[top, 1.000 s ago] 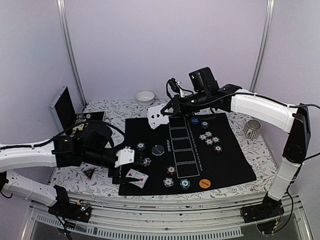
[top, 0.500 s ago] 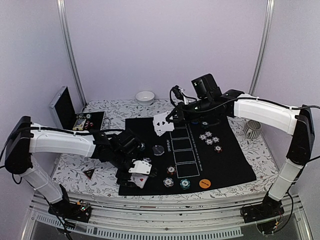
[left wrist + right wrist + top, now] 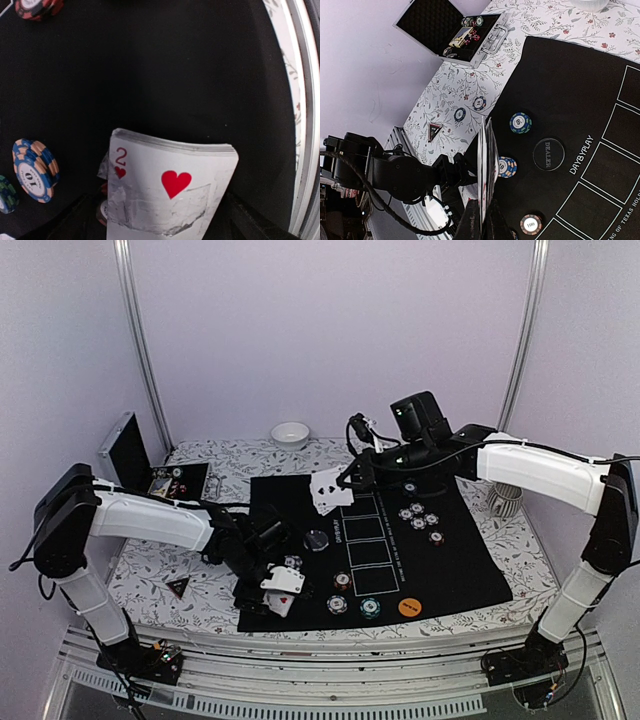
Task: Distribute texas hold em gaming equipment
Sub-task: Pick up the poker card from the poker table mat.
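A face-up deck of playing cards [image 3: 170,195], two of hearts on top, lies at the black mat's front-left corner [image 3: 283,602]. My left gripper [image 3: 272,590] stands open over it, with a dark finger [image 3: 75,217] at each side of the deck. My right gripper [image 3: 345,480] hovers above the mat's far left part, shut on a few fanned cards [image 3: 328,490], which show edge-on in the right wrist view [image 3: 485,165]. On the mat lie the black dealer button [image 3: 316,540], an orange disc [image 3: 408,607] and striped chips [image 3: 415,513], [image 3: 342,582], [image 3: 35,170].
The open aluminium case [image 3: 130,455] stands at the far left, with more chips inside [image 3: 472,21]. A black-red triangle marker [image 3: 180,587] lies on the floral cloth left of the mat. A white bowl [image 3: 290,434] sits at the back and a ribbed cup [image 3: 505,498] at the right.
My left gripper swung right and came down over the deck at the mat's front left, and its jaws have narrowed a little. The right gripper drifted slightly forward with its cards.
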`<action>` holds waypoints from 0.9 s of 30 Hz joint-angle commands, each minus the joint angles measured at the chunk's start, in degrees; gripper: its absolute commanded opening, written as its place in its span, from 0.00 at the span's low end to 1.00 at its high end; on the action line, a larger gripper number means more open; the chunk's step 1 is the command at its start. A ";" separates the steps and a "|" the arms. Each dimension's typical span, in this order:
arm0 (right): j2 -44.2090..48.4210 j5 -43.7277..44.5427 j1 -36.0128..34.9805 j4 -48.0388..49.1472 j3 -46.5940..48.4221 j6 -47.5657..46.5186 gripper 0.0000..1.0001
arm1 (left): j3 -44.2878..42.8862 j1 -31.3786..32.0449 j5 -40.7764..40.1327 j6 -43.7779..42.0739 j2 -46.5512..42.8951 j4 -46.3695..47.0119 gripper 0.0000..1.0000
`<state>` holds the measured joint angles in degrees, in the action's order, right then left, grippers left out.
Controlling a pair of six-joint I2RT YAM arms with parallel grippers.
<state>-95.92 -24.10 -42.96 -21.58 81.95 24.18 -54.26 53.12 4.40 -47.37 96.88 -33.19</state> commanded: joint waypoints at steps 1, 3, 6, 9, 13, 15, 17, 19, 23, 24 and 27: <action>2.01 -0.12 0.27 1.54 -0.92 0.12 0.02 | -1.08 -0.39 -1.27 -0.41 3.06 0.67 0.89; 1.96 -0.16 0.28 1.54 -1.07 0.24 0.02 | -1.35 -0.39 -1.60 -0.29 3.58 0.63 0.87; 2.02 -0.16 0.29 1.54 -1.13 0.30 0.02 | -2.08 -0.34 -1.11 0.36 4.03 -0.73 0.80; 2.05 -0.16 0.26 1.54 -1.16 0.38 0.02 | -2.67 0.17 0.00 1.07 2.84 -2.58 0.67; 2.14 0.06 0.28 1.43 -1.52 0.59 0.02 | -2.31 0.49 0.73 1.67 -0.42 -2.41 0.60; 2.29 0.49 0.33 1.32 -1.63 0.73 0.02 | -1.94 0.49 0.86 2.39 -2.53 -1.15 0.57; 2.47 1.07 0.42 0.99 -1.76 0.84 0.02 | -1.32 0.49 0.93 3.79 -5.09 1.09 0.54; 2.64 1.32 0.67 0.72 -1.94 1.03 0.02 | 0.26 0.40 0.96 5.83 -8.33 4.71 0.53; 2.10 2.75 1.07 -1.06 -1.21 1.89 0.02 | 4.34 -0.18 0.09 11.15 -16.96 15.49 0.54; 1.56 3.62 1.04 -2.13 -0.67 2.12 0.02 | 5.51 -0.35 -0.38 12.30 -19.54 19.23 0.54; -0.31 3.36 0.56 -3.97 0.50 2.44 0.02 | 9.30 -0.69 -1.88 16.92 -25.95 31.29 0.55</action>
<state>-95.42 -22.13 -42.30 -22.96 80.55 25.58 -48.69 53.04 3.90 -37.87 78.00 -20.14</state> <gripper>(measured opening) 0.041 0.550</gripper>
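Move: Directly between the left hand's open fingers lies the poker card stack, 2 of hearts on top, about 1 cm below the hand point and 1 cm left of it. A red chip peeks out some 3 cm ahead and 2 cm left of the hand; a blue-orange chip stack stands 9 cm ahead and 3 cm right, another red chip 5 cm ahead and 14 cm right. From the right hand, the stack is roughly 12 cm back, 14 cm left and 23 cm below. Closing its fingers on the two sides of the poker card stack, the left hand stays low, creeping barely a centimetre forward and right until it has the stack pinched. Then it lifts with growing speed, about 10 cm up off the mat and slightly to the right and forward, while the wrist tilts some 25 degrees so the fingertips swing out to the right and forward. ##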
